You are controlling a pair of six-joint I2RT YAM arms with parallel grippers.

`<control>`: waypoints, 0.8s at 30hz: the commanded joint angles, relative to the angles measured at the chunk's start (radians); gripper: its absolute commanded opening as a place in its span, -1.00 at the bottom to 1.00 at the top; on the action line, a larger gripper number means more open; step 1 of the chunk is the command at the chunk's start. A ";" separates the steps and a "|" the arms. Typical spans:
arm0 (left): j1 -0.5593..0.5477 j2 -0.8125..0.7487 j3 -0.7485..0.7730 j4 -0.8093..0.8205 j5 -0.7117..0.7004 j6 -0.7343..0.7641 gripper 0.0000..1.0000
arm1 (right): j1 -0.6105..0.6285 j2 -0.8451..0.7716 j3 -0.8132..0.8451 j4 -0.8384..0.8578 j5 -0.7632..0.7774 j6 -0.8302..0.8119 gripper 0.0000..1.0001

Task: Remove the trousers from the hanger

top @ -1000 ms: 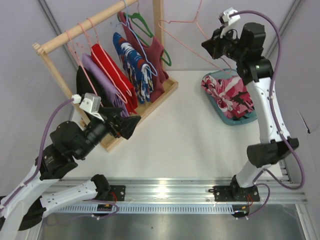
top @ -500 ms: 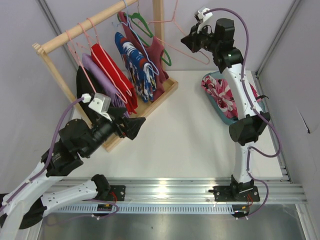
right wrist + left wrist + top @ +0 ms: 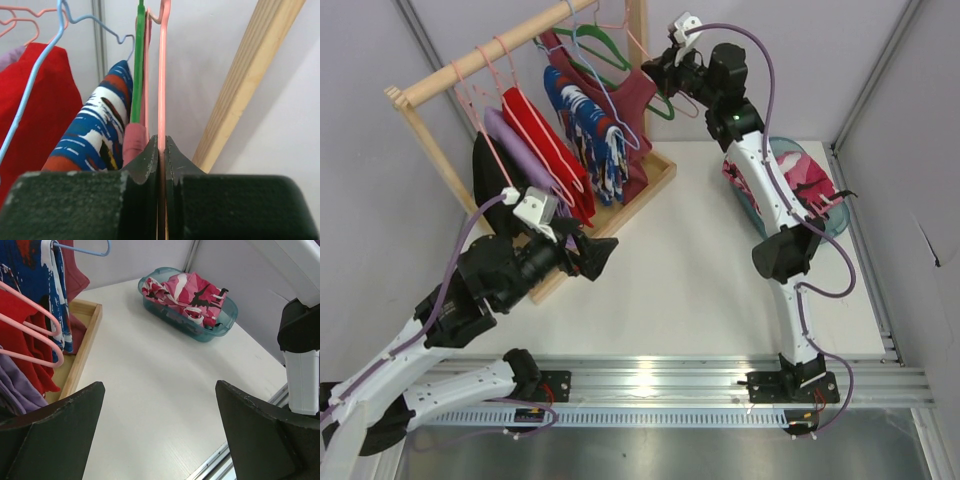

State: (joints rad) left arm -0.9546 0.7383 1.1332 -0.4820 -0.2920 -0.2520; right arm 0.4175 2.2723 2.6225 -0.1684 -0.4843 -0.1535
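The pink patchy trousers (image 3: 810,182) lie bunched in a teal basket (image 3: 788,146) at the right of the table, off any hanger. They also show in the left wrist view (image 3: 192,290). My right gripper (image 3: 658,68) is shut on the bare pale-pink hanger (image 3: 636,40) and holds it high by the right end of the wooden rack. In the right wrist view the hanger's wire (image 3: 162,75) runs up from between the closed jaws of that gripper (image 3: 161,141). My left gripper (image 3: 592,252) is open and empty above the table, in front of the rack; it shows in the left wrist view (image 3: 159,390).
The wooden rack (image 3: 470,65) at the back left holds several hung garments: red (image 3: 545,140), blue-white-red patterned (image 3: 585,120), dark red (image 3: 635,120). A green hanger (image 3: 139,60) hangs just left of the held one. The rack's upright post (image 3: 240,85) stands to the right.
My right arm has swung left with the bare pink hanger, from above the basket to the rack's right end. My left arm has edged forward and right.
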 commanded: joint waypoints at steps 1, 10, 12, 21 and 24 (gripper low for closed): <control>0.007 -0.014 0.000 0.014 0.001 0.030 0.99 | 0.004 0.024 0.062 0.154 0.070 0.026 -1.00; 0.008 -0.033 -0.004 0.011 -0.003 0.028 0.99 | 0.047 0.128 0.122 0.349 0.156 0.072 -1.00; 0.010 -0.036 -0.009 0.010 -0.003 0.028 0.99 | 0.055 0.138 0.114 0.359 0.173 0.060 -1.00; 0.010 -0.036 0.000 0.011 -0.010 0.028 0.99 | 0.058 0.213 0.122 0.426 0.211 0.092 -1.00; 0.010 -0.033 0.000 0.016 -0.009 0.022 0.99 | 0.063 0.216 0.120 0.455 0.225 0.101 -1.00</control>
State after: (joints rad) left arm -0.9524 0.7048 1.1275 -0.4824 -0.2939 -0.2428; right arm 0.4747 2.4825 2.6938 0.1905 -0.2916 -0.0696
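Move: The rail's far end, where the empty pink hanger in the right gripper is going, is roughly 10 cm ahead of that gripper, 6 cm to its left and 15 cm above. The rack's upright post is some 9 cm ahead and 4 cm left, and the green hanger with the maroon top about 3 cm ahead and 7 cm left. From the left gripper, that rail end is about 46 cm ahead, 4 cm right and 20 cm up. Keep the right fingers shut on the pink hanger's wire and carry it forward and left, close to 6 cm in all, towards the rail's far end by the post. Lift it about 2 cm on the way, then lower it some 3 cm. Meanwhile tip the fingers up roughly 10 degrees and swing them slightly clockwise. ##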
